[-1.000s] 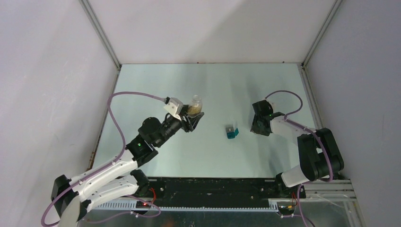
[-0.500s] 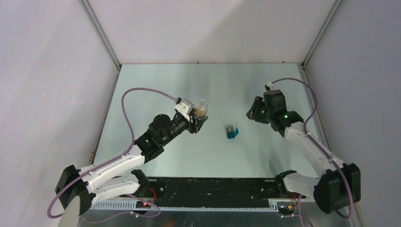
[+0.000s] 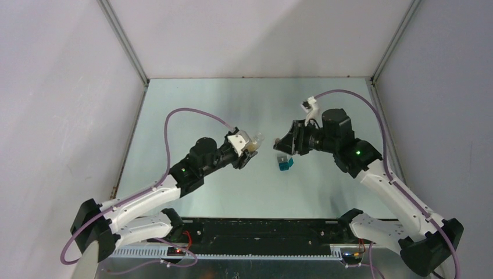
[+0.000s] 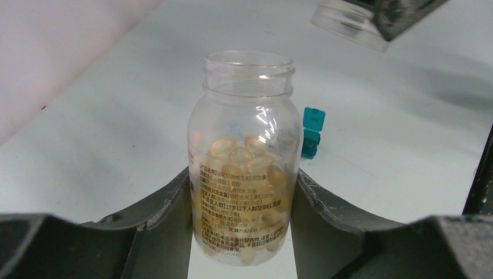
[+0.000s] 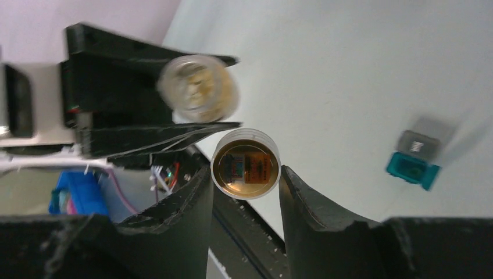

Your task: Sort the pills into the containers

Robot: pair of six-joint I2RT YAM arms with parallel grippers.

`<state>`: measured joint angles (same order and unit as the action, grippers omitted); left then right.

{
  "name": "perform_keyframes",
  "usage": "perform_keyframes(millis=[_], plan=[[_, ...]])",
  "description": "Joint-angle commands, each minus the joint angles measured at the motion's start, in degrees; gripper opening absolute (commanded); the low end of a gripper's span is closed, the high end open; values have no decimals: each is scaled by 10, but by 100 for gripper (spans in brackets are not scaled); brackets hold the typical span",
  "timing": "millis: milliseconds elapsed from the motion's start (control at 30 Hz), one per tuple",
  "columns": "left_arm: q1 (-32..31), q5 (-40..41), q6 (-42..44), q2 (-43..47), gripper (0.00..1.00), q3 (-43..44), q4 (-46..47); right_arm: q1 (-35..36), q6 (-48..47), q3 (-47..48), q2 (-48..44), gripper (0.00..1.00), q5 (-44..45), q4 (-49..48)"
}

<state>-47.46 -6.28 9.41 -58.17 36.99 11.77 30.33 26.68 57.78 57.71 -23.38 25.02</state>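
My left gripper [image 4: 244, 195] is shut on a clear, uncapped pill bottle [image 4: 247, 157] holding yellow softgel pills [image 4: 241, 154]. In the top view this bottle [image 3: 252, 141] is tilted with its mouth toward the right arm. My right gripper [image 5: 246, 174] is shut on the round bottle cap [image 5: 246, 164], whose amber top faces the camera. The cap [image 3: 284, 144] hangs just right of the bottle mouth, apart from it. The tiny teal container [image 3: 284, 162] sits on the table below and between both grippers. In the right wrist view the container [image 5: 414, 165] appears open, its teal lid flipped back.
White enclosure walls with metal frame posts [image 3: 125, 43] bound the table on the left, back and right. A black rail [image 3: 261, 229] runs along the near edge between the arm bases. Purple cables [image 3: 192, 113] loop above both arms.
The right arm has moved in toward the table's middle. The left lowered the bottle, and the right swung left with the cap until it hangs near the bottle mouth above the container.
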Motion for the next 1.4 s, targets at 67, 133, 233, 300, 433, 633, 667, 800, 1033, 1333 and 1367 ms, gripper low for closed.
perform_keyframes(millis=[67, 133, 233, 300, 433, 633, 667, 800, 1033, 1333, 1367], plan=[[-13, -11, 77, -4, 0, 32, -34, 63, -21, 60, 23, 37, -27, -5], [-20, -7, 87, -7, 0, 33, -36, 70, -24, 65, 33, 37, -27, -3], [-30, 1, 96, -15, 0, 33, -38, 76, -23, 74, 58, 37, -18, 7], [-37, 3, 97, -19, 0, 34, -38, 81, -21, 78, 68, 37, -10, 6], [-42, 1, 98, -18, 0, 33, -36, 88, -21, 84, 80, 37, 2, 9], [-45, -27, 107, -8, 0, 24, -26, 90, -32, 89, 87, 37, 0, 20], [-45, -33, 109, -5, 0, 21, -23, 90, -34, 90, 87, 37, -1, 23], [-46, -37, 115, 6, 0, 13, -11, 90, -42, 95, 90, 37, 3, 39], [-46, 4, 117, 21, 0, 5, 2, 89, -49, 97, 83, 38, 11, 59], [-50, -6, 125, 33, 0, 1, 6, 89, -53, 97, 93, 38, -27, 46], [-50, -8, 127, 32, 0, 0, 6, 89, -60, 99, 96, 38, -36, 48]])
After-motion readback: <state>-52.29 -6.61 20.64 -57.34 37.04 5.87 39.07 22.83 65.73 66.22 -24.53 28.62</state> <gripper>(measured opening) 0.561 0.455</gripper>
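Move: The right hand already holds the cap, and the bottle in the left hand is its target: the bottle's middle lies about 8 cm to its left, 1 cm back and 1 cm below. The open pill box sits on the table about 6 cm ahead of the right hand, 4 cm to its right and some 25 cm down. From the left hand, gripping the bottle low, the cap is about 10 cm to the right, 3 cm ahead and 2 cm higher. Leftward and slightly back, the right hand carries the cap about 5 cm to the bottle's mouth, rising a little, then dipping some 2 cm and nearly stopping. The left hand first sinks and draws back, rolling the bottle roughly 10 degrees, then lifts it about 2 cm so its neck meets the cap. Both grips hold. ##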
